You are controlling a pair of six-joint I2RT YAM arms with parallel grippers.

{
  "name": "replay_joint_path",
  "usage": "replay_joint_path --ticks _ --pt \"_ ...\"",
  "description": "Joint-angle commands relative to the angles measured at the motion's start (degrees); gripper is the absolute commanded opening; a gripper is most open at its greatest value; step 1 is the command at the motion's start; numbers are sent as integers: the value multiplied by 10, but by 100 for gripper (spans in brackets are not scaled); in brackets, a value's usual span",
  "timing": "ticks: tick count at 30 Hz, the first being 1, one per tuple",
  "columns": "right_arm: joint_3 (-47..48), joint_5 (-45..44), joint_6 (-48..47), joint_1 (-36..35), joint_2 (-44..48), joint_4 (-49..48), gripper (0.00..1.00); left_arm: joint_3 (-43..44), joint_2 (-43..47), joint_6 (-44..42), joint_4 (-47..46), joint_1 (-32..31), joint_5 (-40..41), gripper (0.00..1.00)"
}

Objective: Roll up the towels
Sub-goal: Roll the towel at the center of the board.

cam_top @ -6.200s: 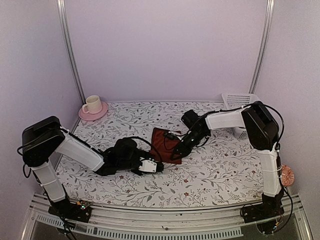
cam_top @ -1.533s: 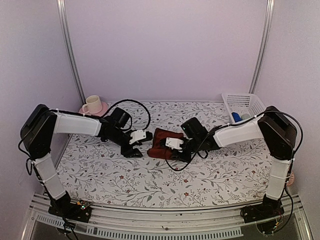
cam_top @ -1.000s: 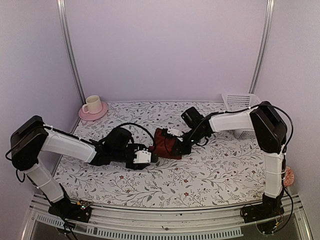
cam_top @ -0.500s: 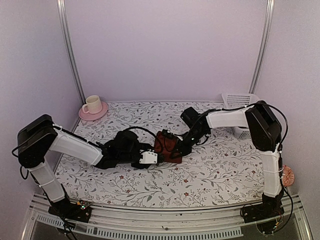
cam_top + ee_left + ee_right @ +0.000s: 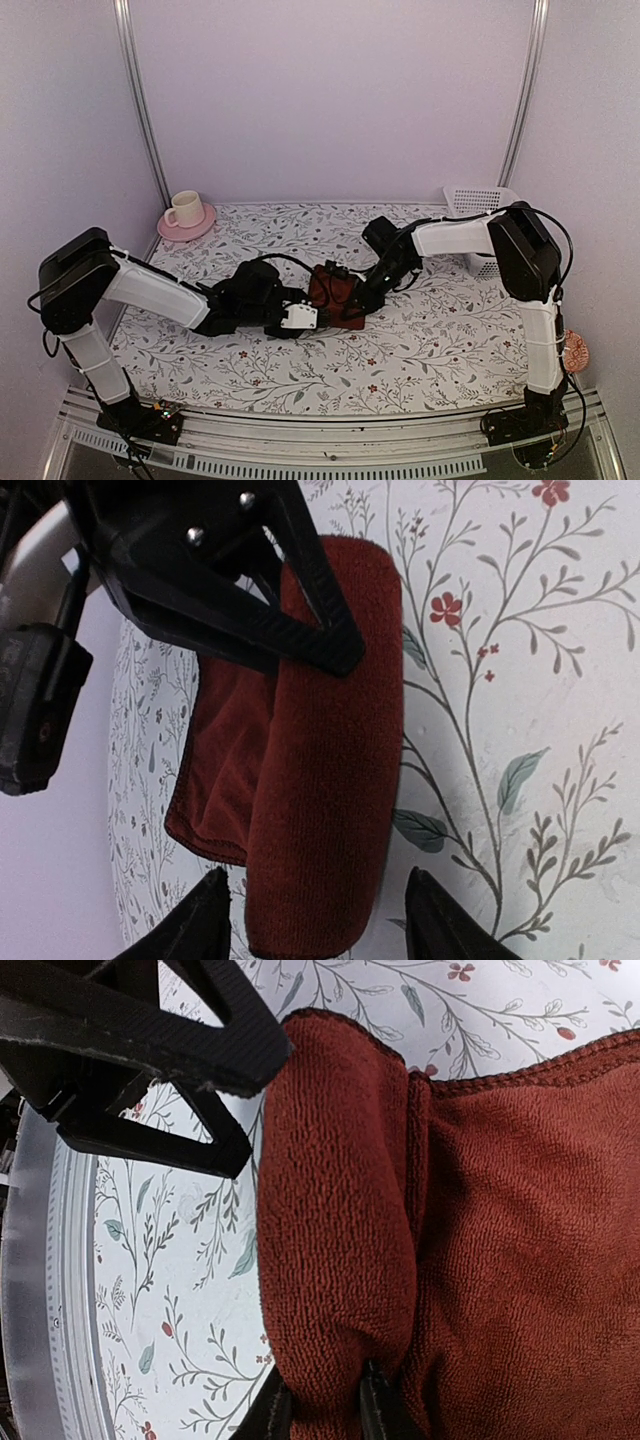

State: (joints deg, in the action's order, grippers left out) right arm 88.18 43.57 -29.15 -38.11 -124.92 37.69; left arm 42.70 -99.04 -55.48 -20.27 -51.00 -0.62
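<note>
A dark maroon towel (image 5: 330, 288) lies mid-table, its near part rolled into a thick tube (image 5: 325, 780) with a flat flap left beside it. My right gripper (image 5: 320, 1410) is shut on the end of that rolled part (image 5: 335, 1240), one finger on each side. From the opposite end, my left gripper (image 5: 320, 925) stands open with its two fingertips (image 5: 210, 920) either side of the roll, not pressing it. In the top view both grippers, the left (image 5: 318, 317) and the right (image 5: 350, 306), meet at the towel.
A cream cup on a pink saucer (image 5: 186, 213) stands at the back left corner. A white mesh basket (image 5: 478, 198) sits at the back right, partly behind the right arm. The white floral covering (image 5: 430, 340) spans the table.
Over the last second my left gripper has slid right along the table up to the towel's roll. The right gripper has kept its pinch and shifted slightly nearer.
</note>
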Motion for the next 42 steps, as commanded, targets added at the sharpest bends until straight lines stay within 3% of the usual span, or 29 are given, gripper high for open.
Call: replay_joint_path --ticks 1,10,18,24,32,36,42 --pt "6 5 -1 6 -20 29 22 16 -19 0 20 -7 -12 60" --pt "7 6 -2 9 -24 29 22 28 -45 -10 24 -7 -3 54" --pt "8 4 -7 10 -23 34 23 66 -82 -10 60 -7 22 26" --pt "5 -20 -9 12 -12 33 32 105 -98 -1 153 -6 11 1" --pt "-39 -90 15 19 81 -20 54 180 -108 47 344 10 -71 0" --pt "-88 -142 31 20 143 -70 58 229 -129 73 419 25 -117 0" --pt "-239 -177 9 17 253 -216 61 293 -178 91 502 45 -172 0"
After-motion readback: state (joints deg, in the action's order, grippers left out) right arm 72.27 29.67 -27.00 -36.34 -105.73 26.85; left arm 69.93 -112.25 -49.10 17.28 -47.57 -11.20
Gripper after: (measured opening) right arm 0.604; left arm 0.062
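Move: The left gripper stands open around the left end of the towel roll, whose middle is about 1 cm ahead, 2 cm to the right and 3 cm below. The towel's flat part lies some 6 cm ahead, 3 cm right and 4 cm down. The right gripper still grips near the other end: the roll's left end is about 6 cm to its left and level fore and aft, and the flat part is roughly 5 cm ahead, 3 cm left and 2 cm lower. Lower the left gripper about 3 cm over the roll's left end, easing slightly forward and right, and pinch it shut. Keep that grip and tip the fingers steeper, some 25 degrees, turning the roll's top forward towards the flat part. Once the left is shut, open the right gripper to let go of the other end, then draw it up and right off the roll, about 5 cm each way. ##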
